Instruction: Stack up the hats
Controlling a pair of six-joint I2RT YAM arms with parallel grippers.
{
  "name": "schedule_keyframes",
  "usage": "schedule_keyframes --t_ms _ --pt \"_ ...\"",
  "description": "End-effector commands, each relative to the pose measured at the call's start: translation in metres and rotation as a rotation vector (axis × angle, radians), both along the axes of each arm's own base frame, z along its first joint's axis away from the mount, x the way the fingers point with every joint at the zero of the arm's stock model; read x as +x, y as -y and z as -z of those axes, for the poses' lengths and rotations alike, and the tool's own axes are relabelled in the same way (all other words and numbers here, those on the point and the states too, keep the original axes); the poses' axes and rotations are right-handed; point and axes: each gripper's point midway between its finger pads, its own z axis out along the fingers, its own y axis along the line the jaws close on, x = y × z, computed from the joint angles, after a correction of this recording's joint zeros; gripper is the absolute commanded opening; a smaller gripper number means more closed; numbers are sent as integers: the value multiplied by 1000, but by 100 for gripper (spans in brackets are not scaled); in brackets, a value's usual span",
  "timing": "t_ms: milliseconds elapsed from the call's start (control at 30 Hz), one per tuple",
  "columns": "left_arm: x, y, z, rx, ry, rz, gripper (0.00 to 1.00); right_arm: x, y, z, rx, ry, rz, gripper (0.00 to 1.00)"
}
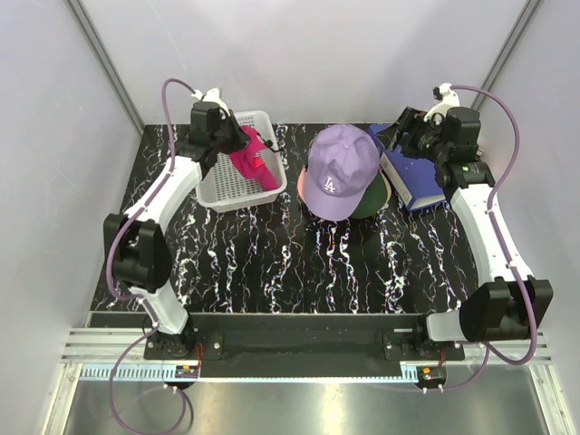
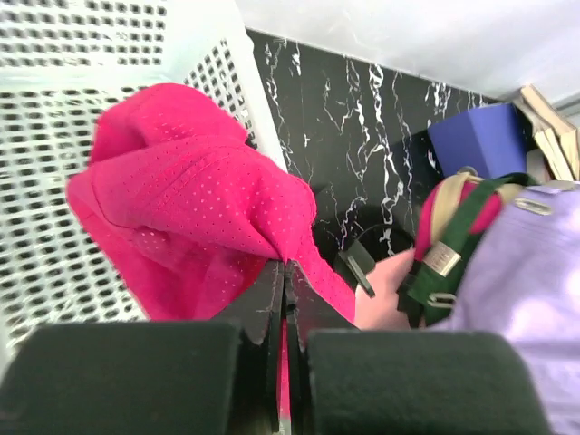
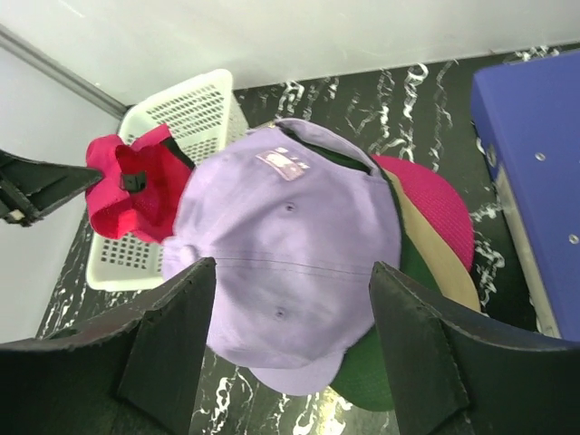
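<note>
A stack of hats stands mid-table with a lavender cap (image 1: 340,163) (image 3: 290,245) on top. Below it a dark green brim (image 1: 372,202) (image 3: 381,381), a tan one (image 3: 437,246), a magenta one (image 3: 437,207) and a pink brim (image 1: 304,186) (image 2: 390,292) show. My left gripper (image 1: 243,143) (image 2: 286,268) is shut on the fabric of another magenta cap (image 1: 254,161) (image 2: 190,208) (image 3: 136,186), which hangs over the basket. My right gripper (image 1: 401,130) (image 3: 294,281) is open to the right of the stack, apart from it, holding nothing.
A white mesh basket (image 1: 222,192) (image 2: 109,36) (image 3: 181,118) sits at the back left under the held cap. A blue binder (image 1: 415,177) (image 2: 480,136) (image 3: 535,163) lies at the back right below my right gripper, with books (image 2: 548,122) beside it.
</note>
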Motion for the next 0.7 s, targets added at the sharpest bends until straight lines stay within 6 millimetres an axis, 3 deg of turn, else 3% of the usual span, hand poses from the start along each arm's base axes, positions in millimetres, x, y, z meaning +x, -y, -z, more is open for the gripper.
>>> schedule_keyframes --t_ms 0,133,267,300,400,533,633,667 --pt "-21 -25 -117 -6 273 -83 0 -11 -20 -47 23 143 -61 76" --pt "-36 -30 -175 -80 374 -118 0 -16 -45 -65 27 203 -117 76" --pt "-57 -28 -225 -189 449 -134 0 -28 -89 -79 48 256 -220 75" --pt "-60 -27 -232 -218 459 -136 0 -34 -108 -82 57 277 -269 75" --pt "-70 -25 -252 -343 475 -189 0 -44 -135 -86 80 302 -332 75" --pt "-85 -2 -269 -468 483 -209 0 -69 -180 -103 111 406 -434 74" --pt "-93 18 -278 -563 488 -200 0 -77 -193 -105 108 461 -453 74" --pt "-95 22 -280 -591 488 -197 0 -80 -199 -97 104 454 -466 75"
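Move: The left hand already pinches the red hat, whose body hangs some 7 cm below it, about 3 cm right and 2 cm back. The basket's middle lies below, 18 cm down, 3 cm farther out and 2 cm left; the hat stack stands about 24 cm right, 2 cm nearer and 13 cm lower. From the open right hand the red hat is roughly 28 cm left, 3 cm ahead and 12 cm down, with the stack 8 cm left, 2 cm ahead, 18 cm down. Upward for the left hand, about 23 cm and quickly, while it draws back 8 cm over the basket; it keeps its pinch on the red hat, tips its fingers up some 25 degrees and rolls right side up. The right hand, staying wide open, speeds left about 18 cm towards the dangling hat, also backing and rising 7 cm each, fingers swinging counter-clockwise and lifting, and passes over the stack without taking anything. ##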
